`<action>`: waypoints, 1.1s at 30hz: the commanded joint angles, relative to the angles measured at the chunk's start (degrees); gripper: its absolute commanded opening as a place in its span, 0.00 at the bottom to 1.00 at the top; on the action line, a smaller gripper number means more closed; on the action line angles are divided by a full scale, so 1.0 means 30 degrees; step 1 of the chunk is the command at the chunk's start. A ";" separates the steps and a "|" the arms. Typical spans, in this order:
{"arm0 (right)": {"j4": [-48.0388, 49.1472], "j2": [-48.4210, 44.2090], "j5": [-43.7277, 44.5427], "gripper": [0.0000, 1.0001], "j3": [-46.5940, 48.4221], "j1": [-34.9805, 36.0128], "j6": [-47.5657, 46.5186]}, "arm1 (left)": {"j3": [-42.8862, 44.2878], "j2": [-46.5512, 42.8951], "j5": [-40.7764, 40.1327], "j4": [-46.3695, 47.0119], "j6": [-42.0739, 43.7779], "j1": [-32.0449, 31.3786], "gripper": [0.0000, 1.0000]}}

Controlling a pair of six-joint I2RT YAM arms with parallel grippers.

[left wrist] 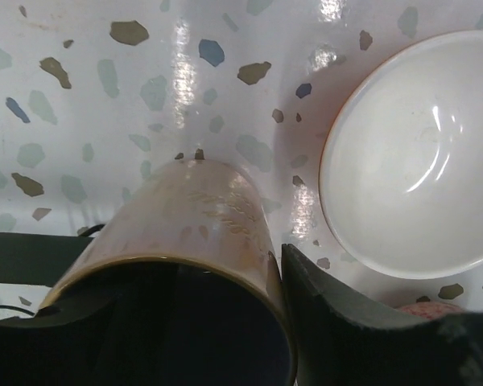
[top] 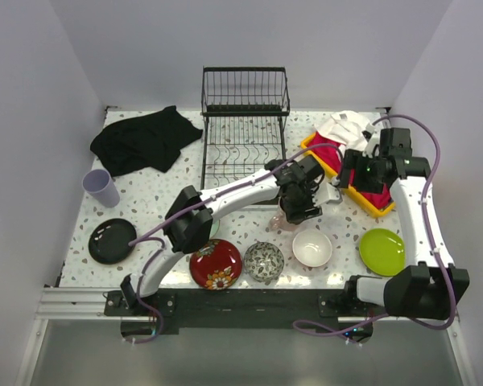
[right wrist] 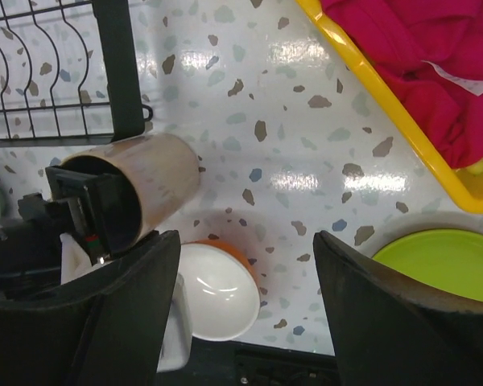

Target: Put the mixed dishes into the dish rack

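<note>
A pinkish mug point(left wrist: 193, 209) stands upright on the table by the near right corner of the black wire dish rack point(top: 243, 121). My left gripper point(left wrist: 165, 281) straddles the mug's mouth end, with its right finger point(left wrist: 338, 322) pressed against the outer wall. The same mug point(right wrist: 157, 173) and gripper show in the right wrist view. Just beside them sits the white bowl with an orange outside point(left wrist: 419, 153). My right gripper point(right wrist: 245, 237) hangs open by the yellow tray's edge, holding nothing.
A lime green plate point(top: 381, 251), a black-white patterned bowl point(top: 264, 260), a red floral plate point(top: 216, 264) and a black plate point(top: 111, 240) line the near edge. A lavender mug point(top: 101, 188) and a black cloth point(top: 145, 138) lie at the left. The yellow tray point(top: 366, 207) of cloths stands at the right.
</note>
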 commanded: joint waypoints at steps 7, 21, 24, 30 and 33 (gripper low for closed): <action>-0.0285 -0.1078 0.0750 0.72 0.0071 -0.0247 0.0491 | 0.0159 -0.1197 0.0884 -0.1107 -0.0061 -0.0092 0.16; 0.0535 0.0768 -0.2966 0.72 0.3205 -0.0364 0.0988 | 0.2385 -0.6496 0.3106 0.2521 -0.2520 0.2014 0.00; 0.1237 0.0827 -0.4491 0.72 0.3848 -0.0364 0.1427 | 0.2474 -0.7496 0.4249 0.3313 -0.3312 0.3973 0.00; 0.2958 0.0712 -0.9748 0.72 0.4350 -0.0364 0.3270 | -0.4132 -1.2440 0.8289 1.3760 -0.8576 0.7691 0.00; 0.7599 0.0243 -1.3244 0.72 0.3093 -0.0364 0.6897 | -1.0061 -1.5084 0.7545 2.1060 -1.2339 0.8784 0.00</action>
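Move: The left fingers already straddle the mug's right wall, so the mug's middle lies about 3 cm to the left and 3 cm below. From the left hand, the white bowl is roughly 11 cm back and 5 cm right, and the rack's lower tray centres some 17 cm ahead and 15 cm left. From the right hand the mug lies about 18 cm left, 5 cm back and 15 cm below. Left pinches the mug's wall, hoists it about 28 cm, left and forward, rolling 50 degrees; right rises too. ##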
